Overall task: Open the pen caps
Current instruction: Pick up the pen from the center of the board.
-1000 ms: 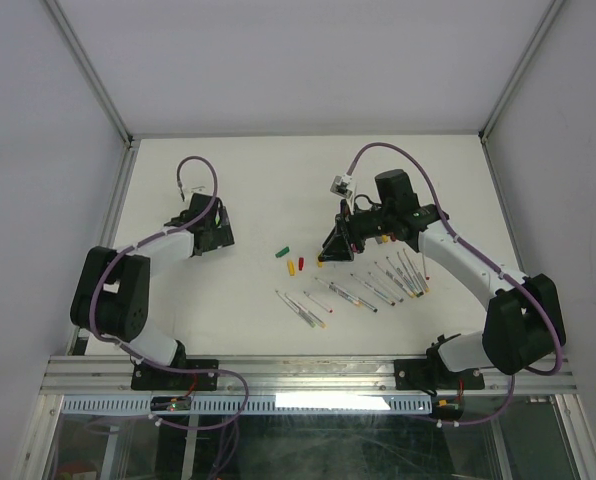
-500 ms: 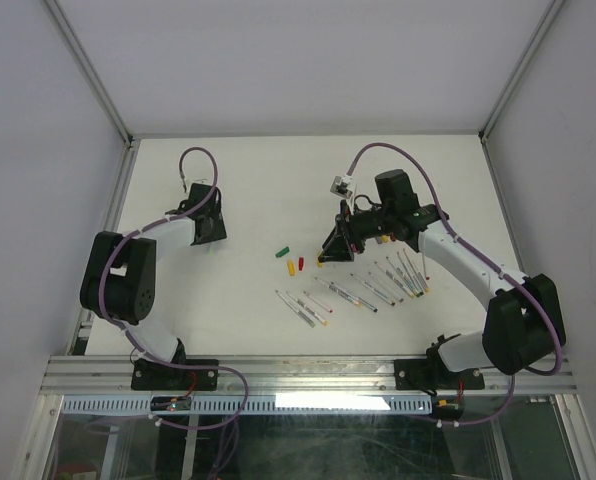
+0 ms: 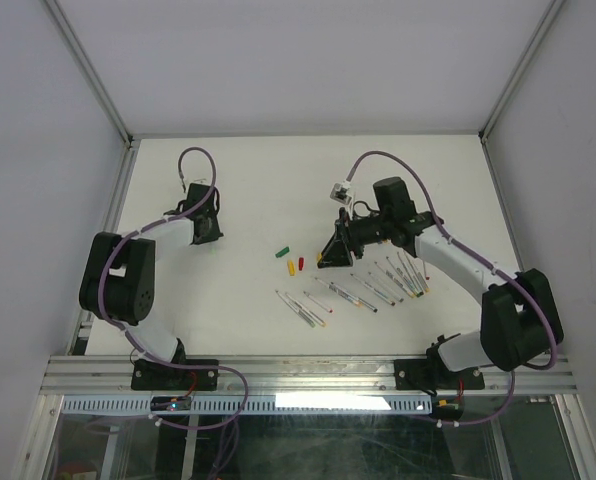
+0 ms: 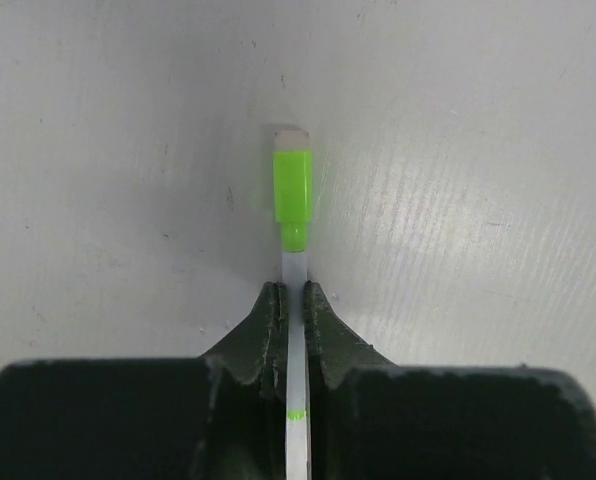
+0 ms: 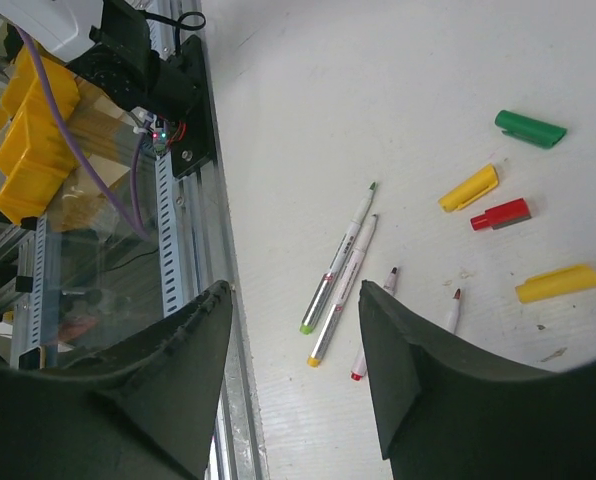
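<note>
In the left wrist view my left gripper (image 4: 293, 290) is shut on a pen (image 4: 296, 270) with a white barrel. The pen's bright green cap (image 4: 292, 195) sticks out past the fingertips, just above the table. In the top view the left gripper (image 3: 206, 232) is at the table's left. My right gripper (image 3: 330, 255) hangs open over the middle with nothing between its fingers (image 5: 188, 340). Below it lie uncapped pens (image 5: 340, 258) and loose pen caps: green (image 5: 530, 128), yellow (image 5: 469, 188), red (image 5: 500, 214) and another yellow (image 5: 558, 283).
Several more pens (image 3: 363, 290) lie in a loose row on the white table (image 3: 258, 190), in front of the right gripper. Loose caps (image 3: 291, 264) sit left of it. The metal frame rail (image 3: 308, 375) runs along the near edge.
The left gripper has shut on the green-capped pen and its arm has shifted only a little. The right arm has shifted only slightly.
</note>
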{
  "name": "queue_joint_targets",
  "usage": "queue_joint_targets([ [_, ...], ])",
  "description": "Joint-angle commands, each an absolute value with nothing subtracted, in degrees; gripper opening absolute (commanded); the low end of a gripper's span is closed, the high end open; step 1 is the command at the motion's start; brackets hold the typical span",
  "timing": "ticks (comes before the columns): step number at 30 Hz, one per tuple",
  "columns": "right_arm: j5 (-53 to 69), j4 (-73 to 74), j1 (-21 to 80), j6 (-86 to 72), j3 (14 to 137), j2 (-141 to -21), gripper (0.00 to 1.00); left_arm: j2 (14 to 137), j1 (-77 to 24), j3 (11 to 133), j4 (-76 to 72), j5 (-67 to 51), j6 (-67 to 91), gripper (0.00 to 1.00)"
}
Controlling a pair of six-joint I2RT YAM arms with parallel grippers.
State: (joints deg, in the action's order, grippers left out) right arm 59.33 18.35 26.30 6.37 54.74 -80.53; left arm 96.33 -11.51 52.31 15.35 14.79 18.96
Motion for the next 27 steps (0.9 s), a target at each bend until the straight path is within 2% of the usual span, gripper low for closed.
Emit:
queue_joint_targets([
  [1,61.3,7.9,26.2,-0.1,52.4,-81.5,0.56,93.8,-11.8,49.4,15.0,8.7,21.4,0.00],
  [7,60.3,-1.0,27.1,-5.9,48.9,-83.3,0.57,87.4,-11.8,45.1,12.2,6.3,23.8,0.00],
  [12,60.9,-14.0,28.0,-14.3,44.3,-84.0,0.58,81.5,-12.0,41.0,9.0,3.4,26.4,0.00],
  [18,61.1,-25.3,28.3,-21.0,40.4,-84.3,0.62,74.0,-13.0,34.2,1.0,-5.0,31.1,0.00],
  [21,61.0,-31.2,28.3,-24.9,38.7,-84.7,0.66,70.4,-14.0,29.7,-6.8,-10.6,34.5,0.00],
  [27,58.2,-40.3,28.6,-30.8,35.1,-85.8,0.86,65.6,-21.8,23.0,-24.8,-15.9,45.0,0.00],
])
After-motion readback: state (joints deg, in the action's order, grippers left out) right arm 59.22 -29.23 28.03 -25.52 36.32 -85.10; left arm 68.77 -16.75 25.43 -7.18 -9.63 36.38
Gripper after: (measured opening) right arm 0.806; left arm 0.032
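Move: Down at the board, the left fingers are already shut on the light green pen; the right gripper, where it is being taken, sits about 29 cm to the right, 14 cm back and 16 cm higher. From the left hand, the dark green cap lies some 18 cm right and 4 back, the yellow cap 20 right and 7 back, the red cap 23 right and 6 back. From the right hand the light green pen is about 29 cm left, 15 ahead and 16 below. Lifting the pinched light green pen off the board, the left hand first draws back, then swings right and up towards the right gripper, about 10 cm right, 7 back and 5 up, its fingers tipping some 35 degrees to point more to the right. Meanwhile the right hand sinks about 3 cm, edges 2.5 cm left towards the pen and opens its fingers wider. ##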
